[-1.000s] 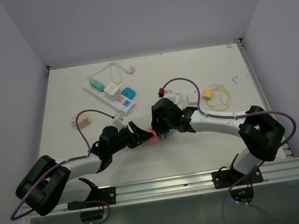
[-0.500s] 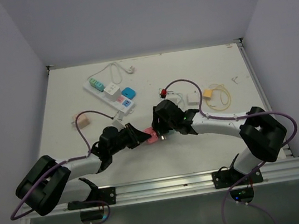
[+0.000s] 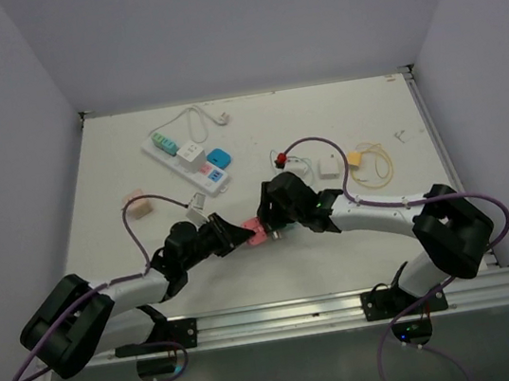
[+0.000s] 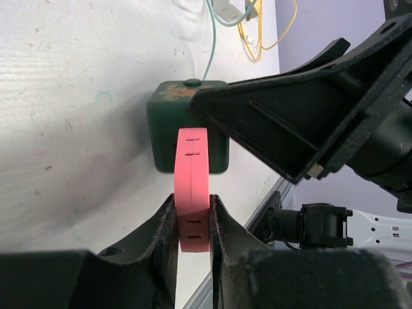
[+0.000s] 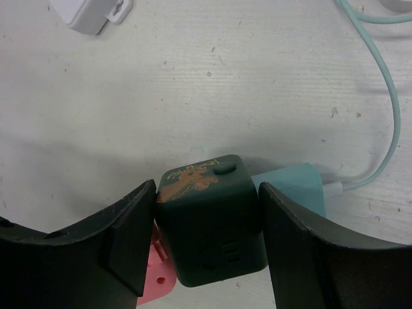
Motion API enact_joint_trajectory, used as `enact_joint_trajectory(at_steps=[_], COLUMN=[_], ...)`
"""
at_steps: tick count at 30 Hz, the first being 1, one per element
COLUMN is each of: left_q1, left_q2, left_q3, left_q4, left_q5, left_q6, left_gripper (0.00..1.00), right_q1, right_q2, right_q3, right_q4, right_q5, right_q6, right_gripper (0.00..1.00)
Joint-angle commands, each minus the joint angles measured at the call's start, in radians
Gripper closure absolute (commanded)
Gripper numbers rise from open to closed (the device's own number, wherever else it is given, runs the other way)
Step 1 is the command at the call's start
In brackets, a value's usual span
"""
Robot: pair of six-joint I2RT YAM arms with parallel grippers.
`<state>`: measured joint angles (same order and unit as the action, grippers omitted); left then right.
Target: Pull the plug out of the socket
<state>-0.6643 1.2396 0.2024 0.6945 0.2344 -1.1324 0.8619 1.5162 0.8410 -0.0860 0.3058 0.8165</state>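
Observation:
A flat pink plug (image 4: 192,187) sticks out of the side of a dark green cube adapter (image 4: 168,122). My left gripper (image 4: 192,219) is shut on the plug, with both pads pressed against its flat faces. My right gripper (image 5: 206,238) is shut on the green cube (image 5: 209,219), one finger on each side, and the pink plug (image 5: 154,277) shows at the lower left. In the top view the two grippers meet at the pink plug (image 3: 257,231) at mid-table. The socket (image 3: 188,159), a long white strip, lies far back on the left, away from both grippers.
A teal plug (image 5: 293,187) with a pale teal cord (image 5: 386,96) lies against the cube's far side. A beige cube (image 3: 140,206), a blue adapter (image 3: 219,156), a white adapter (image 3: 328,168) and a yellow cable (image 3: 370,162) lie around. A metal rail (image 3: 283,316) runs along the near edge.
My left gripper stood open round the pink plug and has closed on it. The left arm has moved a little leftward. The right gripper kept its hold on the cube.

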Motion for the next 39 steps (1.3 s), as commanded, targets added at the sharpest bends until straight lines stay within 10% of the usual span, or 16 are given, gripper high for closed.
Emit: enact_joint_trajectory(at_steps=[1,16,28,39], left_q1=[-0.004,0.018,0.15,0.154], left_q2=[-0.06,-0.175,0.459,0.704], left_q3=[-0.035,0.063,0.524,0.716], left_q4=[0.043,-0.233,-0.151,-0.173], left_q5=[0.005,-0.07,0.178,0.189], left_q6=[-0.012,0.106,0.194,0.206], left_gripper=[1.0,1.0,1.0,0.95], right_q1=[-0.058,-0.063,-0.061,-0.061], right_q2=[-0.007,-0.079,-0.378,-0.587], right_q3=[-0.028,-0.017,-0.086,-0.039], right_q4=[-0.078,-0.199,-0.288,-0.402], right_q5=[0.254,0.323,0.225,0.279], right_q6=[-0.045,-0.174,-0.272,-0.306], right_gripper=[1.0,1.0,1.0,1.0])
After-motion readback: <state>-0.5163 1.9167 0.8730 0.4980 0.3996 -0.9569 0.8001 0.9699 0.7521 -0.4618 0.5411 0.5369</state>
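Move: My left hand grips the pink plug. The green socket it sits in is about 5 cm to the right, 2 cm ahead and slightly lower. The white socket lies some 18 cm ahead and 16 cm right, 7 cm below. My right hand holds the green socket; from it the pink plug is about 5 cm left and 2 cm back, the teal charger about 5 cm right, and the white charger 16 cm ahead, 18 cm right and 6 cm lower. Keeping both grips, I snap my right hand rightward about 7 cm, pulling the green socket off the pink plug's prongs, then draw it farther right and lift it to some 8 cm above its start, rolled left side down. My left hand first rises slightly back, then swings the plug forward about 15 cm, somewhat right and down towards the clear table left of the white socket. ##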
